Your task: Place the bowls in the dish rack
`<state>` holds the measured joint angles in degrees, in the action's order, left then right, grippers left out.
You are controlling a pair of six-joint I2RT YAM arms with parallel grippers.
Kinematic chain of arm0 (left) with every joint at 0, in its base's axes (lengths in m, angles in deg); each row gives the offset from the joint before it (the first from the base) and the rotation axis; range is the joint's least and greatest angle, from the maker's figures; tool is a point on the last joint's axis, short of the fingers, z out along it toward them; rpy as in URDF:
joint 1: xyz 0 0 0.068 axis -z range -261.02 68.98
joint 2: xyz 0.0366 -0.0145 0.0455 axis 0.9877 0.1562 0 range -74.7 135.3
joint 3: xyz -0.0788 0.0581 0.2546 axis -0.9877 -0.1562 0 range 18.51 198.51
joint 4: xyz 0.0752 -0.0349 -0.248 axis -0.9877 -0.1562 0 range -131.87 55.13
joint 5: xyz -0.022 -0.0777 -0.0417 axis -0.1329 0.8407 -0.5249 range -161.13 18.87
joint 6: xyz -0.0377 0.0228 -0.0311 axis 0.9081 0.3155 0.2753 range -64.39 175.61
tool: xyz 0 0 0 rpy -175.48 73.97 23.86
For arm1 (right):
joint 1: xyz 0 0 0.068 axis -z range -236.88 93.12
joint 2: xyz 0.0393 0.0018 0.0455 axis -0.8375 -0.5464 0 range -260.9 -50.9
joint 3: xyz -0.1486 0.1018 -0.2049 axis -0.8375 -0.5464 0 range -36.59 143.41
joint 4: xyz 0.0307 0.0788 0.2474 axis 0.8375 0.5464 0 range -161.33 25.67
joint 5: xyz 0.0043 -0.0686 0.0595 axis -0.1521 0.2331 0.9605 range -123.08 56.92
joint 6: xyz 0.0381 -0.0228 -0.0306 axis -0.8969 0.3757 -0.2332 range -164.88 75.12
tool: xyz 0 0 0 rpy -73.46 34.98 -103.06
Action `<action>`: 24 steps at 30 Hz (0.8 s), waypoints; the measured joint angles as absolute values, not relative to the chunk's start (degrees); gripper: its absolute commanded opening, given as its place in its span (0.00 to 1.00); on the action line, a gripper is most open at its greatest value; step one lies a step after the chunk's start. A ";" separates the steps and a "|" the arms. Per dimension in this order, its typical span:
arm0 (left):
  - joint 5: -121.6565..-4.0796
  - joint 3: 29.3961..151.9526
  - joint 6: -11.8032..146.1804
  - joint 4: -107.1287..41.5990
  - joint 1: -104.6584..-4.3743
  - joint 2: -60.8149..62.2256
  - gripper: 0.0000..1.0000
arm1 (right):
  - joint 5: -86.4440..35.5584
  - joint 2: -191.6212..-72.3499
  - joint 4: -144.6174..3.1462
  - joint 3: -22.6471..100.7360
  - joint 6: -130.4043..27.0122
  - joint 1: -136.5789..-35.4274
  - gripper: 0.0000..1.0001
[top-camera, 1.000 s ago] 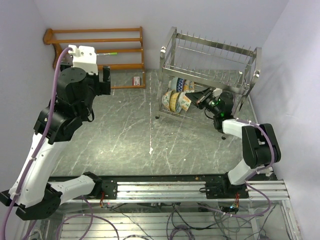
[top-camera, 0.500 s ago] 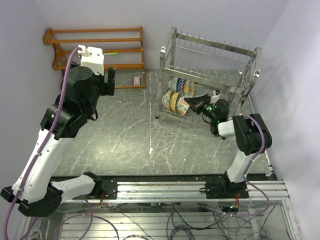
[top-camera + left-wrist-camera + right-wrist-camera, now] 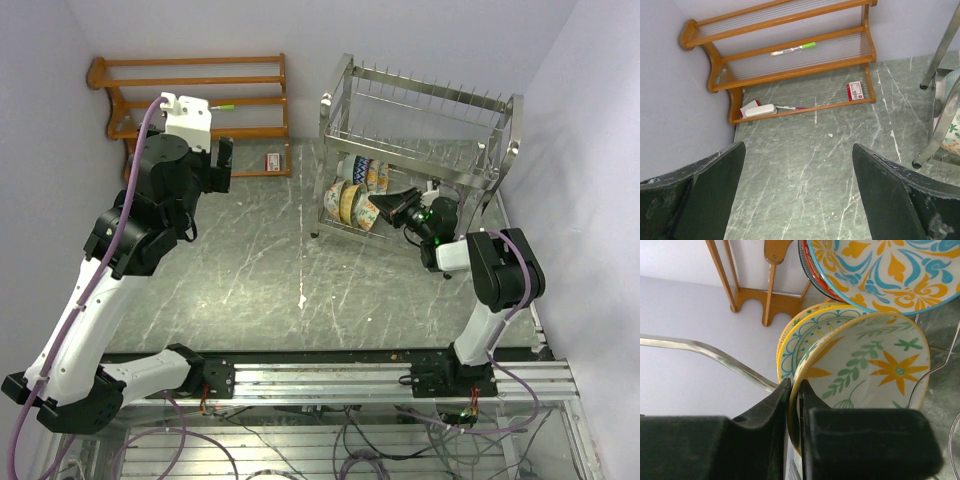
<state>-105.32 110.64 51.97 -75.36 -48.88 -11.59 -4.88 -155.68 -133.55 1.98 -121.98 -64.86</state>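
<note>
The dish rack (image 3: 420, 130) stands at the back right, with several bowls (image 3: 350, 200) on edge in its lower tier. My right gripper (image 3: 392, 207) reaches into that tier from the right. In the right wrist view it (image 3: 794, 390) is shut on the rim of a cream bowl with orange flowers and green leaves (image 3: 875, 360). A yellow-teal bowl (image 3: 800, 340) stands just behind that one, and a blue-orange bowl (image 3: 890, 270) sits above. My left gripper (image 3: 222, 160) hangs open over the table's left side, holding nothing (image 3: 800, 165).
A brown wooden shelf (image 3: 200, 85) stands against the back wall on the left. It holds a green-capped marker (image 3: 792, 48), and a small red-white box (image 3: 855, 91) lies at its foot. The rack's leg (image 3: 940, 130) shows at the right edge of the left wrist view.
My left arm has swung a little to the right. My right arm has folded its elbow in, and its gripper has stayed shut on the bowl at the rack's lower tier.
</note>
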 measured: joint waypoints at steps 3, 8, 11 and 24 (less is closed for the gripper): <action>-105.26 110.47 51.95 -75.36 -48.88 -11.59 0.99 | -5.64 -154.58 -130.46 2.50 -120.21 -64.86 0.23; -105.02 110.27 51.93 -75.34 -48.88 -11.81 0.99 | -7.22 -153.10 -125.22 2.85 -117.35 -64.84 0.50; -104.91 110.03 51.90 -75.34 -48.88 -12.14 0.99 | -7.22 -153.16 -122.27 3.59 -116.19 -64.84 0.53; -104.08 109.92 51.93 -75.34 -48.88 -12.57 0.99 | -8.66 -149.64 -114.55 4.91 -113.02 -64.84 0.71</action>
<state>-104.08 109.92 51.93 -75.34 -48.88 -12.57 -8.66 -149.64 -114.55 4.91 -113.02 -64.84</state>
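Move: Between the right hand's barely parted fingers is the upper rim of the flower bowl, already in the lower rack; the bowl's middle lies about 3 cm left, 1 cm ahead and 4 cm below. The yellow bowl stands some 4 cm farther left of it, and the blue-orange bowl about 7 cm ahead of the hand, level sideways. From the left hand the flower bowl is roughly 33 cm right, 14 cm ahead and 30 cm lower. Opening from nearly shut to about two-thirds wide, the right fingers let go of the flower bowl's rim while the hand sinks about 2 cm in the rack, then rises about 1 cm and edges 1 cm to the right. The wrist rolls its left side down some 10 degrees and tips the fingers slightly downward. ##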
